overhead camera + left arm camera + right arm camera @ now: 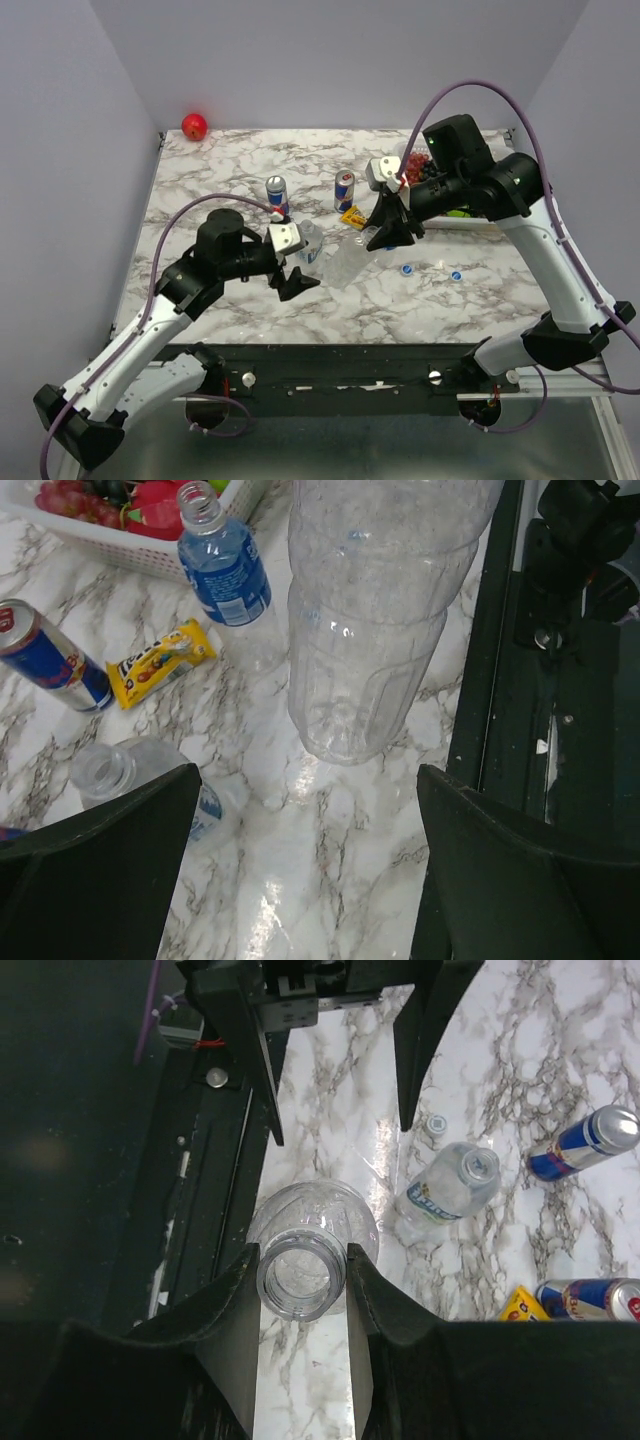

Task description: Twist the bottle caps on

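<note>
My right gripper (302,1290) is shut on the neck of a clear, unlabelled bottle (310,1230) with its mouth open; in the top view this gripper (386,240) holds it just right of the table's middle. The bottle's body (370,620) fills the left wrist view in front of my left gripper (310,880), which stands wide open and holds nothing (292,282). Two uncapped bottles with blue labels (225,575) (120,770) stand close by. Two blue caps (408,268) (455,275) lie on the marble right of the held bottle. A whitish cap (436,1123) lies near a labelled bottle (450,1185).
Two blue-and-silver cans (277,195) (344,190) stand behind the bottles, with a yellow candy pack (352,215) beside them. A white basket (150,555) of fruit sits at the back right. A red apple (194,125) rests in the far left corner.
</note>
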Motion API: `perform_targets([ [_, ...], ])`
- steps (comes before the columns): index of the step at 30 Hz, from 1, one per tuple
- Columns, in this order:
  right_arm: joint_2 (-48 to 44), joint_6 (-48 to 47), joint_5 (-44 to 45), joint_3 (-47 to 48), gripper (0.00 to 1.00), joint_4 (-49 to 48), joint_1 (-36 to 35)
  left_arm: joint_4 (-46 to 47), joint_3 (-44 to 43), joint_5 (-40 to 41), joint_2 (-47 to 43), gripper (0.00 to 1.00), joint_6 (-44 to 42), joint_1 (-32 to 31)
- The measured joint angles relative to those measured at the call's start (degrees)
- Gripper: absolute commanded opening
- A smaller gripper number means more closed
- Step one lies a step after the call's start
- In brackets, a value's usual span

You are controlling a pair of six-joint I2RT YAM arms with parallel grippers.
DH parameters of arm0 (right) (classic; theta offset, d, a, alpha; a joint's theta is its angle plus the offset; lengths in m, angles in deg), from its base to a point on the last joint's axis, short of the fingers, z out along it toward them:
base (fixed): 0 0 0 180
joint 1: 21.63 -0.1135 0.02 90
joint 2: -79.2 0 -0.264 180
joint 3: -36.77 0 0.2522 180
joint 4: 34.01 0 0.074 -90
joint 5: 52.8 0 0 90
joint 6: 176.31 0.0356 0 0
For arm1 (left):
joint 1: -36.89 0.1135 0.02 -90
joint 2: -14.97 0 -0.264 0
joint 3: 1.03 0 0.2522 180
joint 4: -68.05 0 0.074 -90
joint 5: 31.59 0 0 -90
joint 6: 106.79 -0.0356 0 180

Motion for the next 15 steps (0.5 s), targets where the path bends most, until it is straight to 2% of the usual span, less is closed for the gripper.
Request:
perform_targets([
  [8,-0.3,2.9,-0.2,0.0,0.11,1.1,-0.3,7.5,0.2,0.7,5.8,0.99,1.0,-6.9],
  [15,-2.1,5.9,1.0,-0.5,0.09,-2.6,-0.4,11.5,0.0,0.3,10.8,0.99,0.9,-8.8],
])
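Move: The clear bottle hangs neck-up from the right fingers, its body leaning towards the left hand; its middle is some 9 cm below the right hand, 4 cm left and 1 cm back. From the left hand it lies about 10 cm right, 3 cm ahead and 2 cm up. The labelled bottle stands roughly 13 cm ahead of the left hand, 2 cm left and 16 cm down; the blue bottle 14 cm ahead of the right hand, 8 cm right, 27 cm down. The clear bottle's lower body is what the left hand closes in on: with fingers still wide open it travels about 6 cm to the right, turning slightly clockwise and sinking a little late on. The right fingers keep their pinch on the bottle's neck, nearly in place, rising roughly 1 cm at the end. ##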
